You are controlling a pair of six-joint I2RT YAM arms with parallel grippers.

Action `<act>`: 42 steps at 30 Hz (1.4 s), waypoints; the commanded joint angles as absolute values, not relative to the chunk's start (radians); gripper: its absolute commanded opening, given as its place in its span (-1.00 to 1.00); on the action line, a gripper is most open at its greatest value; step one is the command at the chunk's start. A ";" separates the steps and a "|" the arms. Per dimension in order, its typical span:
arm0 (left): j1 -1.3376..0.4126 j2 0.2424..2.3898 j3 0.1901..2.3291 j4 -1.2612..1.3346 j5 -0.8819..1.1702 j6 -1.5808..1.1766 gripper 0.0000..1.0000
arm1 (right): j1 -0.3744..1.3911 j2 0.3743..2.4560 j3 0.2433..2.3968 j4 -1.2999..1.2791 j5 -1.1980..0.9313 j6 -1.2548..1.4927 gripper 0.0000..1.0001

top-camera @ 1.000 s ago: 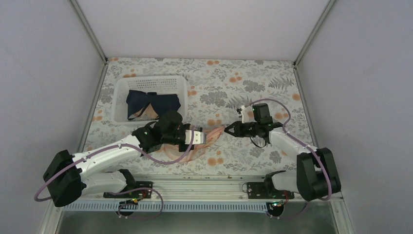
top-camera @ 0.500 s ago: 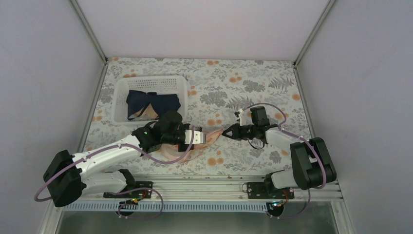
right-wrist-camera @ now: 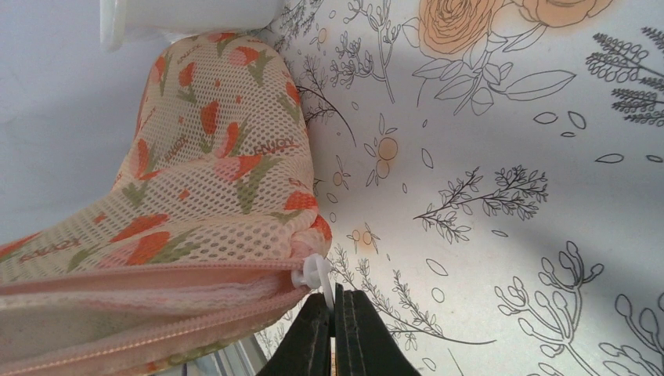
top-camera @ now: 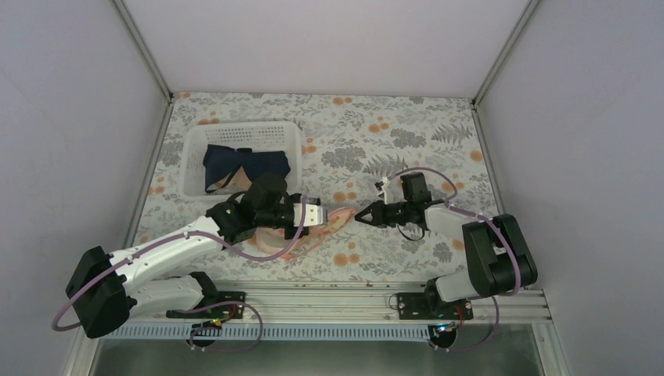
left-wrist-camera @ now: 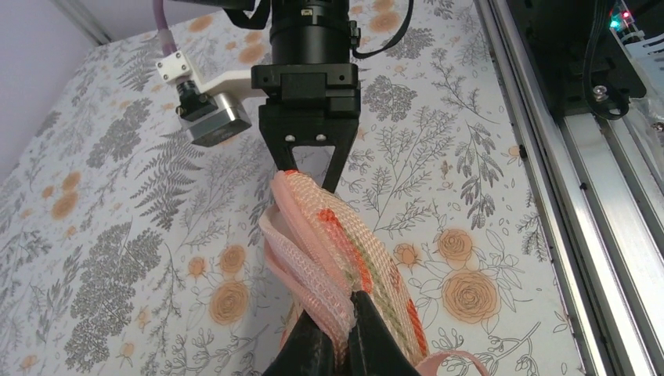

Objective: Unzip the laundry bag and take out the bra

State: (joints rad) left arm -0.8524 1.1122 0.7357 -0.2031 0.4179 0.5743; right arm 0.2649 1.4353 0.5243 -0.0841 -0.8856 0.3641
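The laundry bag [top-camera: 335, 221] is a peach-pink mesh pouch with red-orange tulip print, lifted off the table between my two grippers. My left gripper [top-camera: 315, 214] is shut on a bunched fold of its mesh [left-wrist-camera: 344, 258], its tips [left-wrist-camera: 345, 312] pinching the fabric. My right gripper [top-camera: 362, 217] is shut on the white zip pull [right-wrist-camera: 316, 274] at the bag's end [right-wrist-camera: 211, 180], fingertips [right-wrist-camera: 333, 304] closed on the tab. Left of the slider the pink zip tracks lie apart. The bra is hidden.
A white slotted basket [top-camera: 243, 128] at the back left holds a navy-blue cloth [top-camera: 249, 166]. The floral tablecloth [top-camera: 407, 141] covers the table, walls close in left and right, and a metal rail [top-camera: 337, 294] runs along the near edge.
My right gripper has crept left and slightly nearer with the zip pull, its arm folding inward. My left gripper has shifted up and left, carrying the bag's fold with it.
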 commanded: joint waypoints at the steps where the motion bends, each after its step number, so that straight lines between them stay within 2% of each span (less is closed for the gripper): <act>1: -0.850 1.058 0.780 -0.122 0.505 0.608 -0.95 | 0.237 1.476 0.500 -0.089 -0.820 0.357 -0.93; 6: -0.848 1.060 0.766 -0.119 0.518 0.617 -0.96 | 0.249 1.494 0.497 -0.085 -0.852 0.349 -0.93; 27: -0.870 1.038 0.764 -0.063 0.586 0.651 -0.95 | 0.288 1.555 0.527 -0.073 -0.764 0.349 -0.93; 29: -0.870 1.040 0.737 -0.083 0.569 0.657 -0.95 | 0.287 1.532 0.545 -0.111 -0.720 0.342 -0.75; 33: -0.870 1.038 0.666 -0.126 0.562 0.681 -0.95 | 0.287 1.431 0.597 -0.198 -0.617 0.338 -0.10; 38: -0.875 1.038 0.611 -0.131 0.519 0.723 -0.95 | 0.285 1.323 0.651 -0.305 -0.485 0.362 0.35; 39: -0.878 1.041 0.605 -0.132 0.517 0.732 -0.95 | 0.284 1.300 0.658 -0.318 -0.459 0.369 0.47; 40: -0.886 1.045 0.600 -0.128 0.514 0.733 -0.95 | 0.284 1.274 0.665 -0.330 -0.433 0.377 0.67; 42: -0.903 1.058 0.591 -0.108 0.505 0.729 -0.95 | 0.284 1.223 0.683 -0.344 -0.395 0.386 0.91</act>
State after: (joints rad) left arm -0.8768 1.0462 0.6083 -0.1513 0.5053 0.6918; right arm 0.2913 1.3067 0.6395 -0.2684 -0.5373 0.3687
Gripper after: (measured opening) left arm 0.047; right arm 0.846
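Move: The zipper pull is already between your right fingertips, with the laundry bag's middle about 14 cm to that hand's left, 4 cm back and roughly level. The white basket's middle stands some 17 cm ahead and 30 cm left of the right hand. The left fingers hold the pink zipper edge higher up; from them the pull lies about 12 cm right, 4 cm ahead and 11 cm lower. Keep the left gripper shut on the pink zipper edge while the right draws the pull a couple of centimetres back, left and down. Then open the right fingers wide to let go of it, and swing that hand away forward, right and up, about 5 cm forward, fingers tipping steeper down. As it leaves, draw the left hand back some 3 cm and finally lower it. ##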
